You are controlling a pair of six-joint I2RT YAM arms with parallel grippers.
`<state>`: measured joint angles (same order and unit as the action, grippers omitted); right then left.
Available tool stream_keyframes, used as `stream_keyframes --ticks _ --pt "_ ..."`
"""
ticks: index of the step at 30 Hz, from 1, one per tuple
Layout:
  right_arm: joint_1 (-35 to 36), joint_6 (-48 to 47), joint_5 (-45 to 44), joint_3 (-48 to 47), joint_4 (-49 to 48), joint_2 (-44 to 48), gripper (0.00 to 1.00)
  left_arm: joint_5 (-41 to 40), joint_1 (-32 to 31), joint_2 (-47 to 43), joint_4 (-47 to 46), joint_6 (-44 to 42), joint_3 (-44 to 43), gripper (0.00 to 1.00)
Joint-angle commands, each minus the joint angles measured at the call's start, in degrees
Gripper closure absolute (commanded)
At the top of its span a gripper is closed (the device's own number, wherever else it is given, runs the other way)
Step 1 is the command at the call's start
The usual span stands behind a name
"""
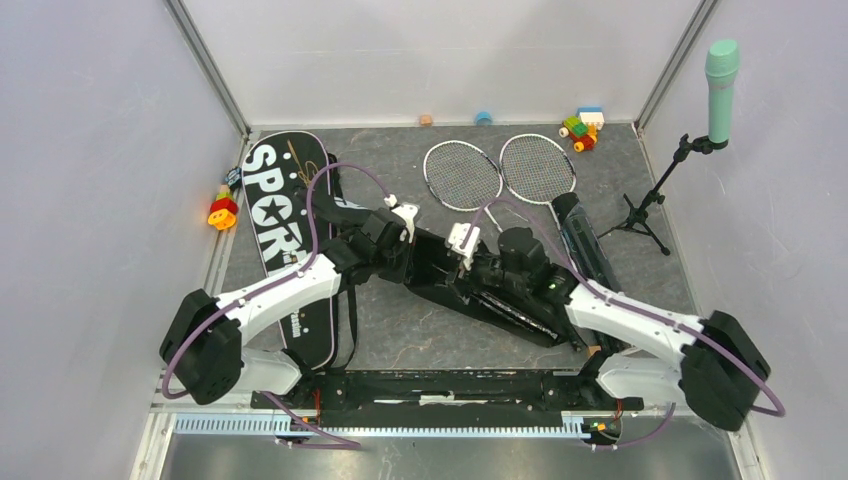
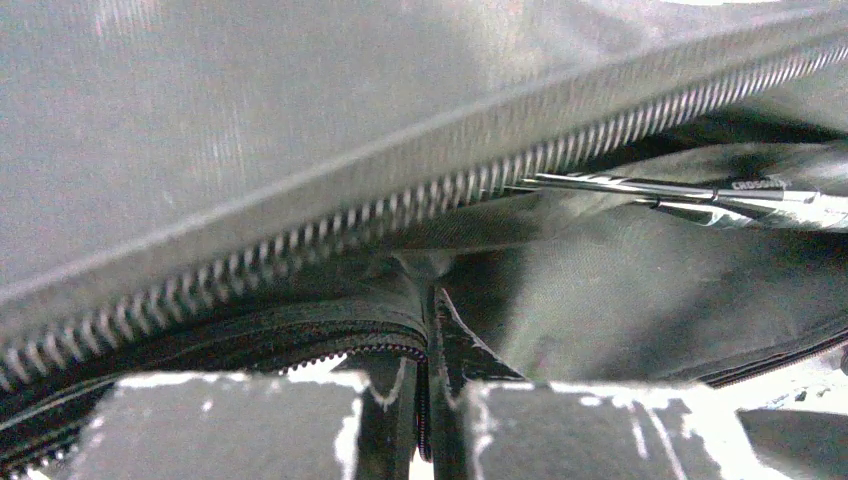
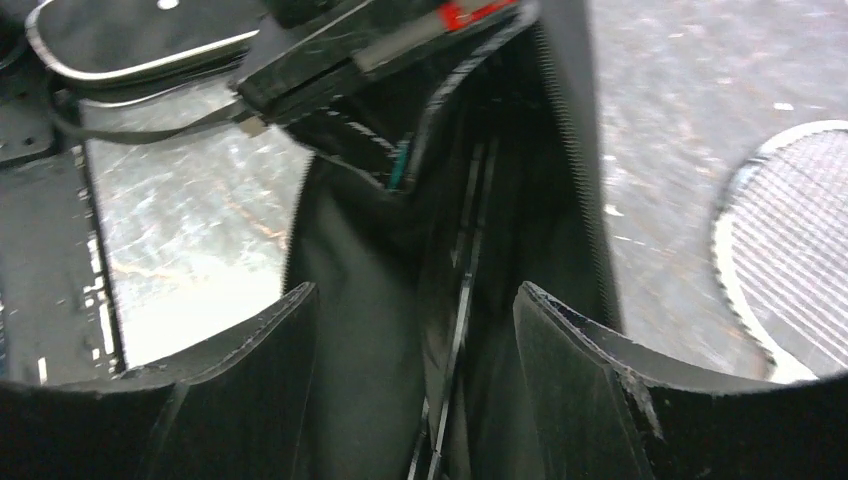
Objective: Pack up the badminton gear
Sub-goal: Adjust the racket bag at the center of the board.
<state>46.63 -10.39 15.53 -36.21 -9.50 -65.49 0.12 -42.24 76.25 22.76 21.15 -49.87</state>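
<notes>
A black racket bag (image 1: pixel 500 300) lies slanted across the middle of the table, its zip (image 2: pixel 400 205) open. My left gripper (image 1: pixel 400 228) is shut on the bag's edge (image 2: pixel 430 400) by the zip and holds the flap up. My right gripper (image 3: pixel 415 320) stands open over the bag's mouth, with a thin racket shaft (image 3: pixel 462 300) in the bag beneath it. Two rackets' stringed heads (image 1: pixel 462 175) (image 1: pixel 537 168) lie side by side behind the bag; one head (image 3: pixel 790 240) shows in the right wrist view. The "SPORT" bag (image 1: pixel 280 225) lies at the left, a long black tube (image 1: pixel 583 245) at the right.
A mint-green microphone (image 1: pixel 721 75) on a black stand rises at the far right. Coloured toy blocks (image 1: pixel 582 128) sit at the back right, and another toy (image 1: pixel 222 210) at the left edge. White walls close in the grey table on three sides.
</notes>
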Motion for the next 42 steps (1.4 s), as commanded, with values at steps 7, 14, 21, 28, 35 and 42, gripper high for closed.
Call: stream_keyframes --ticks 7,14,21,28,35,42 --pt "0.0 4.4 10.6 -8.8 -7.1 -16.9 0.27 2.7 -0.1 -3.5 -5.3 -1.3 1.6 0.98" --pt "0.1 3.8 -0.6 -8.3 -18.5 -22.3 0.35 3.3 -0.1 -3.6 -5.0 -1.2 2.2 0.98" --pt "0.2 3.5 3.0 -10.5 -19.7 -28.1 0.56 3.0 -0.1 -4.3 -5.7 -0.8 2.7 0.98" --pt "-0.1 11.4 7.8 -15.0 -3.4 -21.0 1.0 -9.8 0.1 -1.8 -5.9 1.1 1.8 0.98" --pt "-2.4 22.2 24.5 -19.9 12.9 -12.8 1.0 -21.9 1.1 1.0 -9.7 5.6 1.4 0.98" --pt "-2.6 53.8 45.2 -15.8 -10.0 -11.3 1.0 -23.1 1.7 1.7 -13.3 8.9 0.4 0.98"
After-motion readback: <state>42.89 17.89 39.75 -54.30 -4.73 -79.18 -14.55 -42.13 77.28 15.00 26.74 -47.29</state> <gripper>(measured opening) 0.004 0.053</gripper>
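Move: The left gripper already pinches one zip edge of the open racket bag. The edge strip for the open right gripper lies about 4 cm ahead of it, 7 cm to its left and 6 cm below, or about 3 cm ahead and 3 cm right of the left gripper at its height. From the right gripper, the racket shafts in the bag lie some 15 cm right and 3 cm back, 12 cm lower; the SPORT bag's middle is about 40 cm left and 12 cm ahead, 15 cm lower. Bring the open right gripper left and down, about 6 cm each, then forward beside the left gripper, and close it on the dark strip at the racket bag's edge. Lift it some 11 cm while drawing back, tilting the wrist about 30 degrees. Keep the left gripper's pinch still, then as the right lifts, ease it forward and a little left, turning counter-clockwise. ##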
